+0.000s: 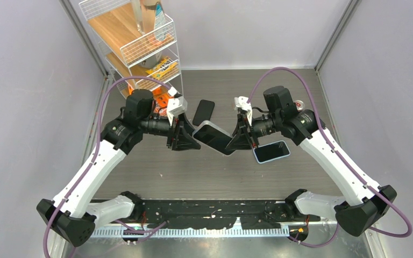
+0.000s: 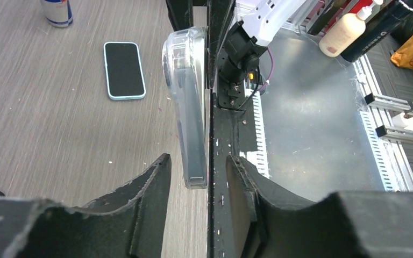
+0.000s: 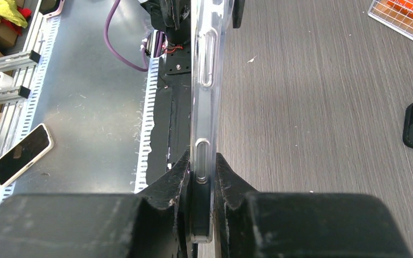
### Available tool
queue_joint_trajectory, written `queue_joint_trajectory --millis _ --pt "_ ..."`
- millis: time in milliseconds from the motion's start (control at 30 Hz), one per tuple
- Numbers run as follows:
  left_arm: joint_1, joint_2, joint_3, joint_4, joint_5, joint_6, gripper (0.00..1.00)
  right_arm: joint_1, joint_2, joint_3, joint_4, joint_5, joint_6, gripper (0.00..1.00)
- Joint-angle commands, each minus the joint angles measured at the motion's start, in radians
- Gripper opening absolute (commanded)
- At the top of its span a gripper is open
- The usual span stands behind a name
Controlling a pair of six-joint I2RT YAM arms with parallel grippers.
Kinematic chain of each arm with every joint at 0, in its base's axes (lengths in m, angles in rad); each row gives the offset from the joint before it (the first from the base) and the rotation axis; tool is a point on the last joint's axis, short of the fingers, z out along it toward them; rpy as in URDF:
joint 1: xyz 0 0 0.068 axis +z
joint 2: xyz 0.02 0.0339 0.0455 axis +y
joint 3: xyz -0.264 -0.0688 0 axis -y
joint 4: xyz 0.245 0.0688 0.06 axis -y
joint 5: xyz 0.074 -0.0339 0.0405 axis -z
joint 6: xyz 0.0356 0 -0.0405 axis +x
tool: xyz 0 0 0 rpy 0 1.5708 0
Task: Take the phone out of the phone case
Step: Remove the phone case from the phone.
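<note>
A dark phone in a clear phone case [image 1: 214, 137] hangs edge-up above the table between my two arms. My right gripper [image 1: 239, 141] is shut on one end of it; in the right wrist view the fingers [image 3: 178, 177] press both faces of the case [image 3: 204, 80] around a side button. My left gripper [image 1: 193, 141] is open at the other end. In the left wrist view the case's end [image 2: 191, 118] reaches just between the fingertips [image 2: 158, 172], with a gap on each side and no contact.
A light-blue cased phone [image 1: 272, 151] lies on the table under the right arm and shows again [image 2: 123, 70] from the left wrist. A bare black phone [image 1: 204, 112] lies behind. A wire shelf rack [image 1: 140, 43] stands at the back left. A can [image 2: 58, 12] stands far off.
</note>
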Motion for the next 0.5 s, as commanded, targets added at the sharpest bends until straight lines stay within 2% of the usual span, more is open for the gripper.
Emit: queue_joint_trajectory --millis 0,133,233,467 --pt "0.004 0.004 -0.001 0.094 0.047 -0.055 0.43 0.006 -0.013 0.018 0.043 -0.030 -0.009 0.05" --pt "0.003 0.003 -0.008 0.109 0.051 -0.060 0.35 0.008 -0.015 0.012 0.047 -0.030 -0.008 0.05" --pt "0.003 0.006 -0.011 0.111 0.055 -0.055 0.25 0.007 -0.013 0.014 0.048 -0.031 -0.007 0.05" --pt "0.003 0.012 -0.013 0.073 0.065 -0.011 0.27 0.006 -0.012 0.013 0.048 -0.032 -0.007 0.05"
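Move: The cased phone hangs in the air between my hands. From my left hand its middle is about 6 cm to the right, 1 cm ahead and roughly level, its near end already between the open fingers. From my right hand, which grips its other end, the middle is about 6 cm left and 2 cm ahead. On the table some 26 cm below, the blue-cased phone lies about 20 cm right and 7 cm ahead of that right hand. The black phone is about 25 cm ahead and 2 cm right of my left hand. I shut my left fingers from about half open to a quarter open and pinch the near end of the cased phone from both faces, the hand easing only about 0.5 cm up and to the right as they close. My right hand stays put and keeps its grip on the far end, holding against the left. ##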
